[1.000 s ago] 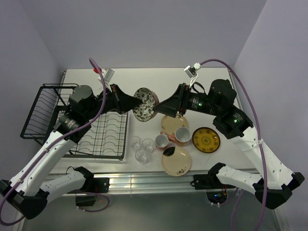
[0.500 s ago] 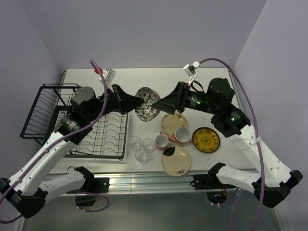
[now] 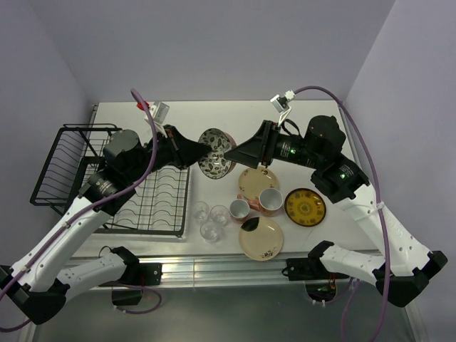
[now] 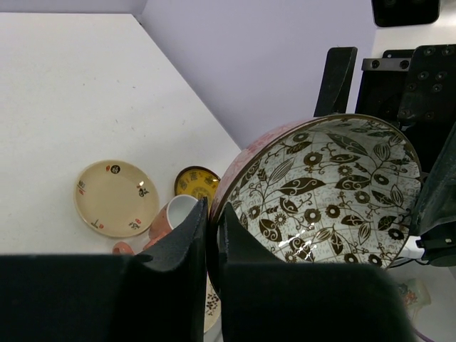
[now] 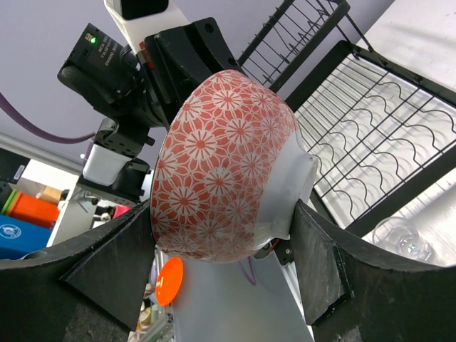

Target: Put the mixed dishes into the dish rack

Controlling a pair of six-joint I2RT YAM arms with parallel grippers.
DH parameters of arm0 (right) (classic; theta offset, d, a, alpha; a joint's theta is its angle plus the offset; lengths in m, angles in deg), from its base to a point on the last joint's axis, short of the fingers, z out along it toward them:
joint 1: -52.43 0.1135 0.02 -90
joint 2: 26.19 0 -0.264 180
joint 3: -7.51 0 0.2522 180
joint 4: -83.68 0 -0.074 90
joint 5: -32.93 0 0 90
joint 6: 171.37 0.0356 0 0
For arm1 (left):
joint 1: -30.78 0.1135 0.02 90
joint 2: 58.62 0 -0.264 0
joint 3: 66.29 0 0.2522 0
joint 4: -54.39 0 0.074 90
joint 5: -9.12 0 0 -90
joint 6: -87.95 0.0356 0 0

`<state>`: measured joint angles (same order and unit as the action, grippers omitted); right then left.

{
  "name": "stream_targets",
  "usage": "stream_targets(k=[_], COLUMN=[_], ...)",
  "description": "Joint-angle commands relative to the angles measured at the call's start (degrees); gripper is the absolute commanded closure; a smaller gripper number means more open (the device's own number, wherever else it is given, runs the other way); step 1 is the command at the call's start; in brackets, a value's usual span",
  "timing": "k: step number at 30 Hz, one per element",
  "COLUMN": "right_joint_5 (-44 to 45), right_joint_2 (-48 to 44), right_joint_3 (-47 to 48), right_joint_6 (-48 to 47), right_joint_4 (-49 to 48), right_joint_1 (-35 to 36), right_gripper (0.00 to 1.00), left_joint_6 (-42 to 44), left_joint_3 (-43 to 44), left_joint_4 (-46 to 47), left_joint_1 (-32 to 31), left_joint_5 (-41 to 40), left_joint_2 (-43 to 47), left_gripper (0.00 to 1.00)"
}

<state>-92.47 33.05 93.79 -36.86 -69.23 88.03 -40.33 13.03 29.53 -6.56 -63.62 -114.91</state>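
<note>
The dark patterned bowl (image 3: pixel 216 153) hangs on its side above the table between both arms. My left gripper (image 3: pixel 201 151) is shut on its rim; in the left wrist view the fingers (image 4: pixel 212 210) pinch the rim of the bowl (image 4: pixel 335 192). My right gripper (image 3: pixel 234 158) has closed on the bowl, its fingers gripping either side of the bowl's red floral outside (image 5: pixel 221 164). Two pink mugs (image 3: pixel 239 209) (image 3: pixel 269 201), two cream plates (image 3: pixel 249 179) (image 3: pixel 262 239), the yellow ornate plate (image 3: pixel 305 206) and three glasses (image 3: pixel 209 230) sit on the table. The dish rack (image 3: pixel 149 192) lies at left.
The rack's raised basket end (image 3: pixel 64 160) stands at far left; its slotted base (image 5: pixel 385 121) shows behind the bowl in the right wrist view. Cables loop over both arms. The back wall is close behind the bowl.
My left gripper has stayed almost still with the bowl. My right arm has hardly moved; its fingers have closed on the bowl.
</note>
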Motion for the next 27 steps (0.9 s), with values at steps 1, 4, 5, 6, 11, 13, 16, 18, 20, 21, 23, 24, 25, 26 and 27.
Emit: stream_targets(k=[1, 4, 5, 6, 11, 13, 16, 18, 20, 21, 23, 24, 25, 26, 27], right_joint_5=[-0.03, 0.15, 0.15, 0.41, 1.29, 1.65, 2.00, 2.61, 2.53, 2.70, 3.49, 3.67, 3.41, 3.06, 2.53], right_joint_2=[-0.09, -0.36, -0.44, -0.53, -1.06, -1.06, -0.62, -0.18, 0.78, 1.13, 1.93, 2.36, 3.59, 4.29, 5.08], right_joint_3=[0.26, 0.00, 0.00, -0.17, -0.70, -0.70, 0.00, 0.35, 1.14, 1.32, 1.76, 2.02, 2.46, 2.72, 3.07], right_joint_6=[-0.39, -0.30, -0.30, -0.30, -0.21, -0.56, -1.79, -2.67, -4.34, -4.87, -6.62, -7.24, -8.29, -8.65, -9.00], right_joint_4=[-2.77, -2.95, -3.04, -3.04, -2.78, -2.43, -1.37, 0.38, 1.87, 2.41, 3.63, 4.08, 4.43, 4.43, 4.52], right_joint_1=[0.09, 0.09, 0.09, 0.09, 0.09, 0.09, 0.09, 0.18, 0.09, 0.09, 0.09, 0.09, 0.18, 0.09, 0.09], right_gripper=[1.00, 1.00, 1.00, 1.00, 1.00, 1.00, 1.00, 1.00, 1.00, 1.00, 1.00, 1.00, 1.00, 1.00, 1.00], left_joint_6=[0.75, 0.67, 0.58, 0.66, 1.02, 1.10, 1.81, 2.59, 3.39, 3.48, 3.39, 2.95, 2.95, 2.95, 2.52], left_joint_3=[3.70, 3.35, 3.26, 3.26, 3.52, 3.43, 3.87, 4.57, 5.80, 6.16, 7.21, 7.74, 9.05, 9.93, 10.90], left_joint_4=[1.87, 1.86, 1.86, 1.78, 0.38, -0.15, -2.08, -5.59, -8.14, -10.50, -12.37, -14.11, -14.83, -15.71, -16.58], left_joint_1=[-0.36, -0.45, -0.36, -0.36, -0.36, -0.36, -0.36, -0.36, -0.36, -0.36, -0.36, -0.36, -0.45, -0.36, -0.36], left_joint_5=[-1.52, -1.61, -1.52, -1.61, -2.14, -3.28, -5.91, -9.50, -12.05, -13.29, -16.37, -16.90, -16.90, -16.99, -17.34], left_joint_2=[0.83, 1.18, 1.27, 1.36, 1.45, 1.88, 2.85, 3.47, 4.61, 5.13, 6.98, 7.51, 8.38, 8.74, 8.92], left_gripper=[0.86, 0.74, 0.69, 0.67, 0.54, 0.48, 0.41, 0.38, 0.37, 0.37, 0.36, 0.36, 0.36, 0.36, 0.36])
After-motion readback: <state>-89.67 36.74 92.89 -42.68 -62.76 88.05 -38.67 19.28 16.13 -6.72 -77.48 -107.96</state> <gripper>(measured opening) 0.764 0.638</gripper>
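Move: Both hands are still on the patterned bowl between them: its middle is about 3 cm right, 3 cm back and 2 cm above the left hand, and some 3 cm left of the right hand, level with it in depth and height. From the right hand, the dish rack's middle lies about 35 cm left, 9 ahead and 37 below; the glasses are 5 left, 1 ahead and 37 below, and the near mug 3 right, 4 ahead and 36 below. The left hand opens its pinch on the bowl's rim while staying almost in place, then backs off about 6 cm to the left and 3 cm up with its fingers wide, swinging some 15 degrees counter-clockwise away from the bowl. The right hand keeps its wide grip across the bowl from rim side to foot and carries it down about 5 cm, slowly at first and then faster, easing some 2 cm forward as its fingertips dip. ##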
